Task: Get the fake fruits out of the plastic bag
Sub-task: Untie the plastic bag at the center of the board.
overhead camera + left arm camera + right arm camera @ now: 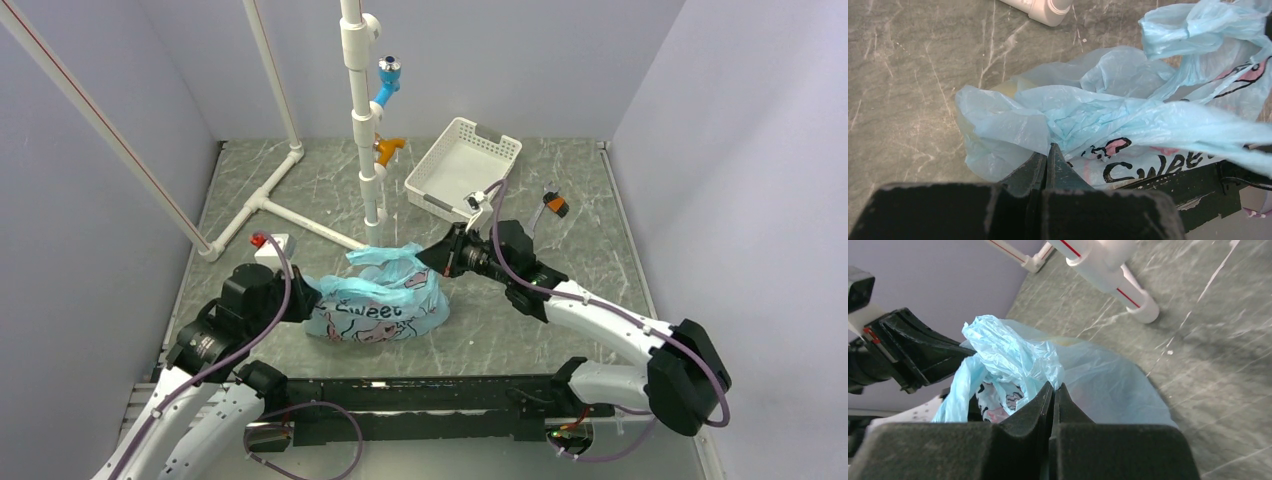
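Observation:
The light-blue plastic bag [382,302] with dark print lies crumpled on the table between the two arms. My left gripper [312,300] is shut on the bag's left edge; in the left wrist view [1048,151] its jaws are pressed together on a fold of the bag [1108,115]. My right gripper [434,262] is shut on the bag's upper right edge; in the right wrist view [1054,390] its jaws pinch the film of the bag [1013,352]. The fake fruits are hidden inside the bag; only a faint yellowish patch [1005,87] shows through the film.
A white perforated basket [462,165] stands at the back right. An orange-handled tool [553,207] lies to its right. A white PVC pipe frame [365,120] rises behind the bag, and its floor pipes run left. A small white box with a red part is mounted on my left wrist.

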Motion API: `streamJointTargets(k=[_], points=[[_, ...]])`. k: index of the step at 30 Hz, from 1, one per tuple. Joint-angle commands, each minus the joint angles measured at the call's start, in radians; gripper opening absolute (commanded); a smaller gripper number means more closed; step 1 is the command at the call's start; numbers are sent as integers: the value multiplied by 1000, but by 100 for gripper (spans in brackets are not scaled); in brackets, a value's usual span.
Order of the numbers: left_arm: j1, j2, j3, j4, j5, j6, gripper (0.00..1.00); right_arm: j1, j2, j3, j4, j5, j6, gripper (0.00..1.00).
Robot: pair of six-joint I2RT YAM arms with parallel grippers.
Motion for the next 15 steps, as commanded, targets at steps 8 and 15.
streamJointTargets(k=[8, 15], points=[[-25, -37, 13, 8, -15, -5, 2, -51, 63, -13, 181, -205, 162, 2], [-28, -80, 8, 30, 32, 18, 52, -50, 29, -3, 109, -159, 63, 2]])
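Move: Under and between the two hands, the plastic bag has its middle about 12 cm to the left hand's right, 1 cm ahead and 5 cm below. From the right hand, which already holds a twisted handle strip, the bag's middle lies some 10 cm to the left, 5 cm back and 9 cm below. The pipe elbow stands about 9 cm ahead and 12 cm left of the right hand, the white basket roughly 28 cm ahead and 9 cm to its right. Opening to a bit under half, the left fingers let go of the film at the bag's left end while that hand eases about 1 cm up and slightly back. The right hand keeps its pinch on the handle strip, sinking about 1 cm at first, then drifting about 1 cm left and back as its wrist turns some 10 degrees, fingers swinging counter-clockwise. ##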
